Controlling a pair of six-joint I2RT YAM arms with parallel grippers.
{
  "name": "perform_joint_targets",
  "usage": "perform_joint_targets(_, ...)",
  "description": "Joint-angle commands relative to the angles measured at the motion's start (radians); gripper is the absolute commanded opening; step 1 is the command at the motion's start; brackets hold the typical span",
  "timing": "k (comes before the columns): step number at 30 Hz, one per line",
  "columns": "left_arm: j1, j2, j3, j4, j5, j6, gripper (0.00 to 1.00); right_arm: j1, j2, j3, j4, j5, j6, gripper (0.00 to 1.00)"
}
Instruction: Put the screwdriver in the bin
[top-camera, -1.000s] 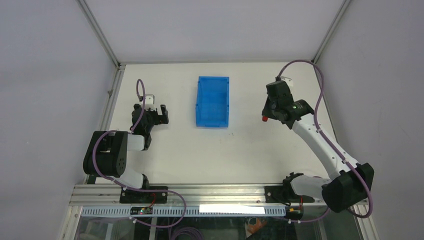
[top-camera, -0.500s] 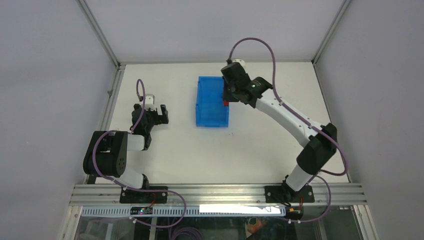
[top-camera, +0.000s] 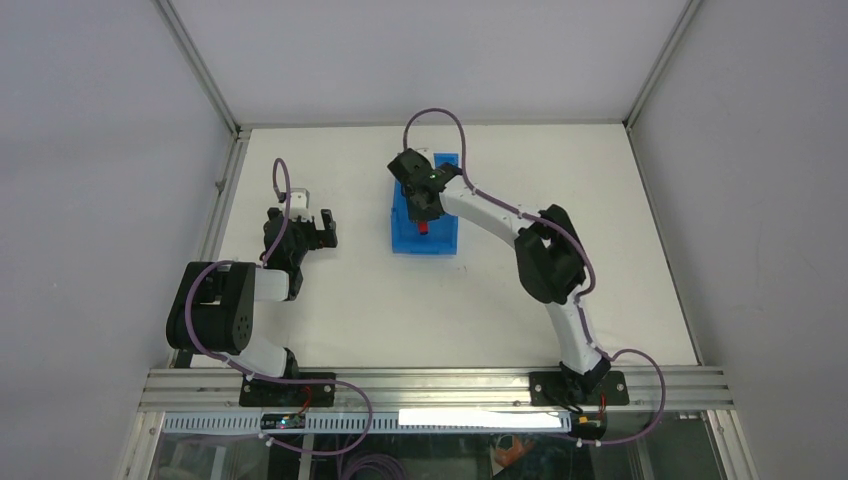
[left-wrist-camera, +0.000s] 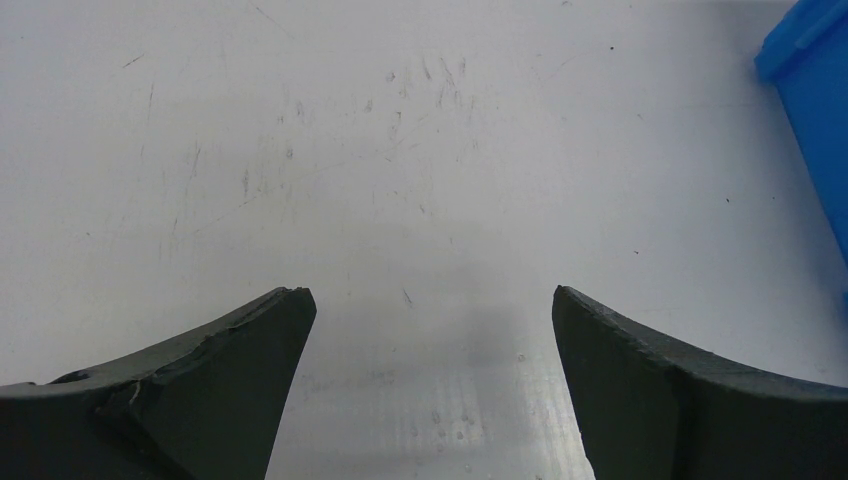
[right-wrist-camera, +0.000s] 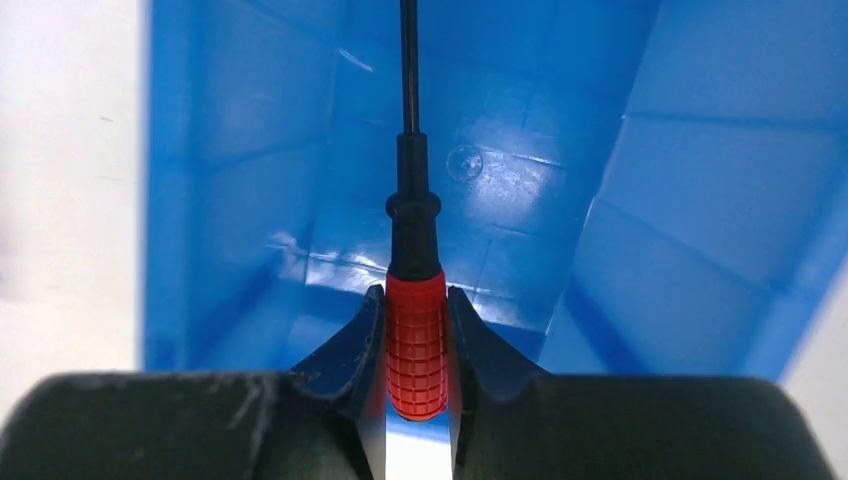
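Note:
The translucent blue bin stands at the back middle of the table. My right gripper hangs over its inside, shut on the screwdriver's red handle. In the right wrist view the dark shaft points away into the bin, whose floor and walls fill the picture, and the right gripper presses the handle from both sides. From above, a bit of the red screwdriver handle shows below the wrist. My left gripper rests open low over the table, left of the bin. The left gripper holds nothing.
A corner of the bin shows at the right edge of the left wrist view. Metal frame rails run along the left side and the back of the white table. Grey walls stand beyond them.
My right arm has swung left from the table's right side to over the bin, carrying the screwdriver. The left arm has not moved.

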Motion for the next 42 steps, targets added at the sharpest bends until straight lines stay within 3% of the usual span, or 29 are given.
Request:
perform_joint_targets(1, -0.008, -0.028, 0.001, 0.027, 0.0, -0.017, 0.99, 0.0, 0.058, 0.037, 0.039, -0.014, -0.075, 0.08)
perform_joint_targets(8, -0.008, -0.027, 0.001, 0.027, 0.001, -0.016, 0.99, -0.021, 0.135, 0.05, 0.053, -0.014, -0.097, 0.16)
perform_joint_targets(15, -0.008, -0.028, 0.001, 0.027, 0.0, -0.017, 0.99, -0.035, 0.126, 0.048, 0.051, -0.038, -0.086, 0.47)
perform_joint_targets(24, -0.008, -0.028, 0.001, 0.027, 0.001, -0.016, 0.99, -0.031, -0.067, 0.087, 0.044, -0.042, -0.129, 0.57)
perform_joint_targets(28, -0.008, -0.027, 0.001, 0.027, 0.0, -0.017, 0.99, -0.033, -0.152, 0.062, 0.04, 0.002, -0.157, 0.69)
perform_joint_targets(33, -0.009, -0.029, 0.001, 0.027, 0.0, -0.017, 0.99, -0.078, -0.242, -0.022, 0.01, 0.078, -0.171, 0.98)
perform_joint_targets(42, -0.008, -0.028, 0.001, 0.027, 0.0, -0.017, 0.99, -0.346, -0.457, -0.268, 0.008, 0.048, -0.19, 0.99)
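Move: The right hand grips the screwdriver by its red handle above the near half of the bin. The bin's middle lies about 3 cm ahead, 1 cm to the right and some 6 cm below. The bin's near wall is roughly 7 cm back and level sideways; its right wall is about 3 cm ahead and 8 cm to the right. From the idle left hand, the bin's middle lies some 28 cm right and 3 cm ahead, near its height. Straight down into the bin goes the right hand, about 7 cm, slowing near the bottom with the fingers tipping slightly steeper. It opens there to let go of the handle, climbs roughly 18 cm clear while spreading the fingers fully and tilting them up, then swings right, away over the bin's right wall. ##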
